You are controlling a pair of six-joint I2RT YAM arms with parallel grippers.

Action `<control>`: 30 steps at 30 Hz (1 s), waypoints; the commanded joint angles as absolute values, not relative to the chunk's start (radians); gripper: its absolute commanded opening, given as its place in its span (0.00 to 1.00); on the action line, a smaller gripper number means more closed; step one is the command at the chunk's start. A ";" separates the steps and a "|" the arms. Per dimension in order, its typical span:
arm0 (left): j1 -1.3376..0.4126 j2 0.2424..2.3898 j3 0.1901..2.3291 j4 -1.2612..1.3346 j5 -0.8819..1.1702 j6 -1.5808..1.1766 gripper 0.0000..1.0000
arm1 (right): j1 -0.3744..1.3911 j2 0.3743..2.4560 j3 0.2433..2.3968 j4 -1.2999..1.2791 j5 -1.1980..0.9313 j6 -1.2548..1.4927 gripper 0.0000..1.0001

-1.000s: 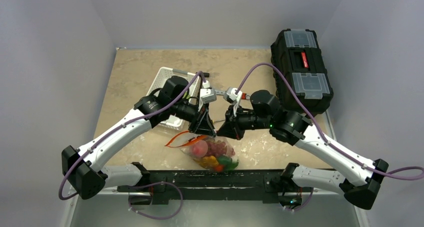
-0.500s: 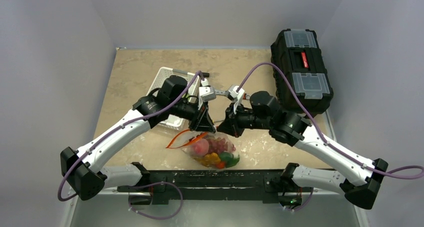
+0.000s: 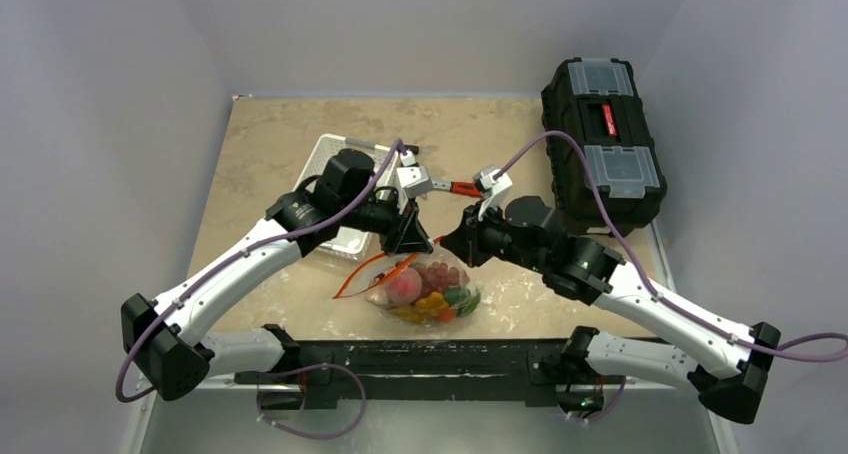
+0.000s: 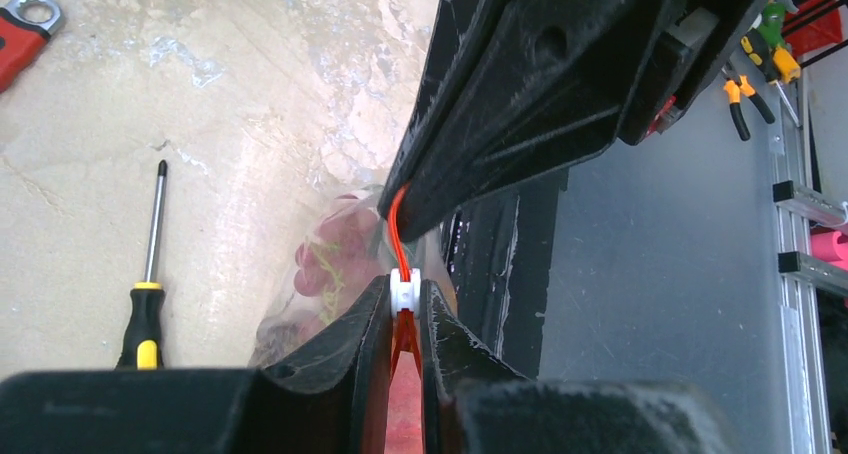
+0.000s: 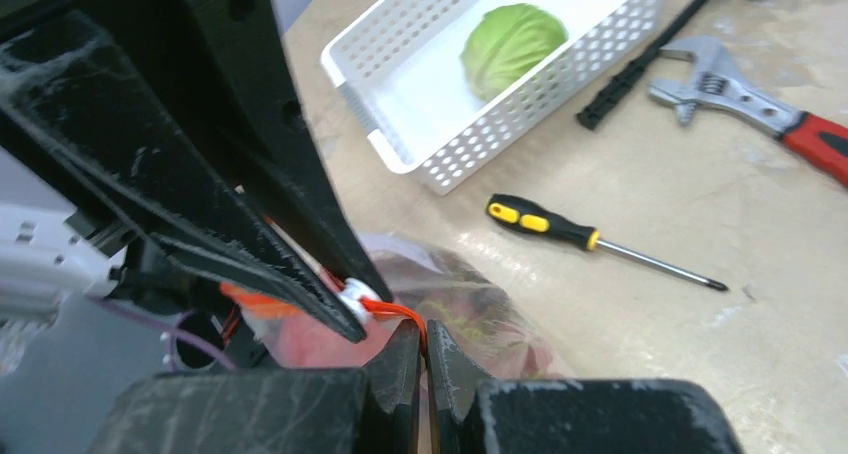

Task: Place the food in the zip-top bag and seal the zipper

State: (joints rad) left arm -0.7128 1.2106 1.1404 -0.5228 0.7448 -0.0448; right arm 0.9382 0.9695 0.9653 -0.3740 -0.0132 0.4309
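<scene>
The clear zip-top bag [image 3: 430, 296] lies near the table's front edge. Inside it are a pink peach [image 3: 402, 286], dark grapes [image 3: 440, 274] and orange and green pieces. My left gripper [image 4: 403, 299] is shut on the white slider [image 4: 402, 290] of the red-orange zipper [image 4: 396, 224]. Just beyond it my right gripper [image 5: 425, 339] is shut on the zipper strip [image 5: 398, 312], tip to tip with the left fingers [image 5: 220, 234]. A green cabbage [image 5: 513, 36] sits in the white basket [image 5: 440, 154].
A black-and-yellow screwdriver [image 5: 560, 232] lies between the basket and the bag. A red-handled wrench [image 5: 760, 109] and a black tool lie further off. A black toolbox [image 3: 603, 139] stands at the back right. The black arm mount runs just in front of the bag.
The left jaws have narrowed onto the slider. The right wrist has turned and its fingers have moved a little toward the back of the table. The bag has shifted slightly up and to the right.
</scene>
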 commanded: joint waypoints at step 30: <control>-0.718 1.185 1.175 -0.588 0.828 -0.023 0.00 | 0.889 0.969 1.035 -0.462 -0.269 0.226 0.52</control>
State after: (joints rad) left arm -0.7158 1.2133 1.1408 -0.6125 0.7795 -0.0406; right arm 0.9070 0.9405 0.9810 -0.4679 -0.0765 0.2920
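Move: The right fingers grip the closed end of the orange zipper, with the white slider about 3 cm to their left and 2 cm back. The left fingers hold that slider. From the left hand, the bag's food lies roughly 4 cm back and 15 cm below, neither left nor right; the screwdriver lies straight ahead some 12 cm and about 22 cm below. Rightward and forward, the right hand draws away from the slider, about 6 cm right and 3 cm out, turning some 20 degrees clockwise. It then swings back left and towards the base, unwinding that turn, and opens its fingers halfway beside the zipper end, no longer pinching it. The left hand keeps its pinch on the slider, easing slightly back and down. ##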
